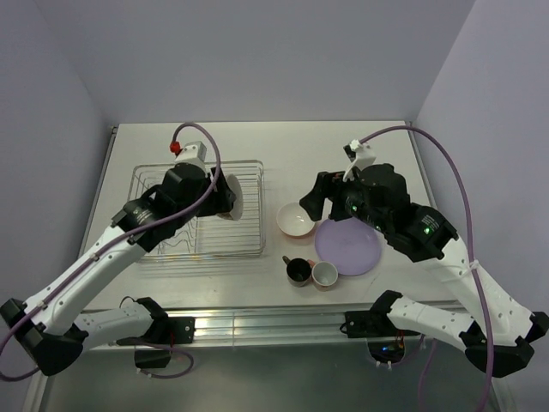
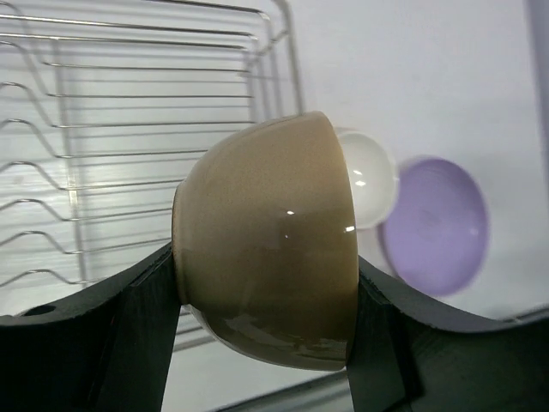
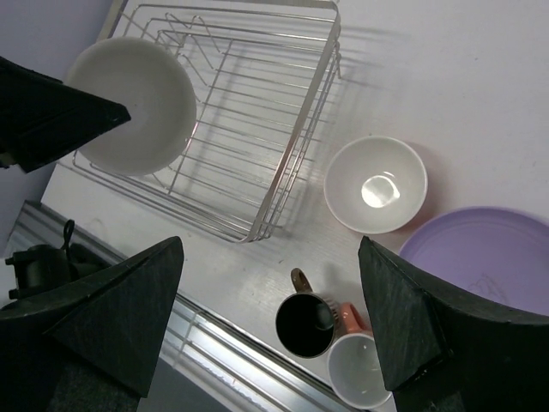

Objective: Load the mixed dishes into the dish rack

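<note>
My left gripper [image 1: 221, 193] is shut on the beige bowl [image 1: 234, 199], which it holds on its side above the right part of the dish rack [image 1: 163, 249]. In the left wrist view both fingers press the beige bowl [image 2: 266, 249] over the rack's wires [image 2: 129, 94]. My right gripper [image 1: 310, 202] hangs open and empty above the table, beside the orange bowl [image 1: 296, 221]. The lilac plate [image 1: 347, 247], dark cup [image 1: 298, 271] and pink cup [image 1: 324, 275] stand on the table. The right wrist view shows the orange bowl [image 3: 376, 184], plate [image 3: 489, 257], dark cup [image 3: 304, 326] and pink cup [image 3: 360, 371].
The rack [image 3: 292, 154] holds no dish on its prongs. The two cups touch each other close to the table's metal front rail [image 1: 274, 324]. Walls close in the table at the back and on both sides.
</note>
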Action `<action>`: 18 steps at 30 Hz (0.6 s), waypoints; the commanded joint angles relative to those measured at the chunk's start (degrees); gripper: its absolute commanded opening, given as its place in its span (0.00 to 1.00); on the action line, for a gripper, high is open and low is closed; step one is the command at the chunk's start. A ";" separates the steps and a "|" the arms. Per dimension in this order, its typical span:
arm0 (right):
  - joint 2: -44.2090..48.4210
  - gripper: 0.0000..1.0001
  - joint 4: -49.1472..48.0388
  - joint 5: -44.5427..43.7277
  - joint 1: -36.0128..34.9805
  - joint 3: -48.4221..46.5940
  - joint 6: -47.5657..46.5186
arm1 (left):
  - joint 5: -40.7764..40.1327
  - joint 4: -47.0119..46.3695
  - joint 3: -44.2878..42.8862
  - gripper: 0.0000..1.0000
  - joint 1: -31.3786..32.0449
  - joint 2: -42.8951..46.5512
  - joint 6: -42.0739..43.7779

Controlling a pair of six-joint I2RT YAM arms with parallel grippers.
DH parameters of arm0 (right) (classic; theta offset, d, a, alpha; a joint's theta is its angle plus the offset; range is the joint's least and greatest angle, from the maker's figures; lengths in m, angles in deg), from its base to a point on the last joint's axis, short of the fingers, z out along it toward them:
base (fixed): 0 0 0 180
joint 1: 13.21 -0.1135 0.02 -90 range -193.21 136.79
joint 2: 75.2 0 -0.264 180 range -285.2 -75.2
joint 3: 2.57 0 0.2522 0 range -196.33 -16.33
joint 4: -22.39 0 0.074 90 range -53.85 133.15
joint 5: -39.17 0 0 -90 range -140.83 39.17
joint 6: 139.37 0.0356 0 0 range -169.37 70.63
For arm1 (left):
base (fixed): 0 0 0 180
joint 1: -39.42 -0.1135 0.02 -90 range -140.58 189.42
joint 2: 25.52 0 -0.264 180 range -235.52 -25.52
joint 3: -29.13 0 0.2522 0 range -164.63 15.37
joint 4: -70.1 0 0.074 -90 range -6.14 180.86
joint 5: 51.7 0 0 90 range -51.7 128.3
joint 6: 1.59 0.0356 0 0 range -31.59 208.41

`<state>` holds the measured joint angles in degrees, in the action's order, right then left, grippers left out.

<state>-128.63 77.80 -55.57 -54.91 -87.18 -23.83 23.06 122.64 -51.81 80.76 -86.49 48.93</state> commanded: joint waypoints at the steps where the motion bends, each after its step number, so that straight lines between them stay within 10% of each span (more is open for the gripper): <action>1: 1.83 0.90 -0.34 0.60 1.35 0.27 -1.54 | -10.94 1.47 -5.76 0.00 0.05 -2.39 3.79; 18: 4.21 0.91 -0.69 1.92 3.28 3.17 -1.37 | -32.12 13.77 -20.01 0.00 1.37 -27.35 8.02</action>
<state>-126.22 77.89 -54.08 -52.22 -84.22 -24.38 -2.23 135.01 -67.96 81.33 -112.28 55.92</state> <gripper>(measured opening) 0.907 0.696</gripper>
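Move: Below the left hand, which already holds a white bowl, the dish rack's middle lies roughly 11 cm ahead, 14 cm to the left and 22 cm down. The rack's wire prongs are about 12 cm ahead and 20 cm left. The bowl on the table sits some 8 cm ahead and 19 cm right, the dark mug about 10 cm back and 19 cm right, both some 23 cm lower. From the idle right hand, the rack is about 15 cm ahead, 36 cm left and 27 cm below. Carrying the gripped bowl farther in over the right half of the rack, the left hand goes about 7 cm forward, sinking some 5 cm and easing about 3 cm left towards the rack's middle. The wrist rolls some 30 degrees, its left side rising, and turns a little counter-clockwise, so the fingers swing from pointing rightward to slightly left; they keep their hold. ##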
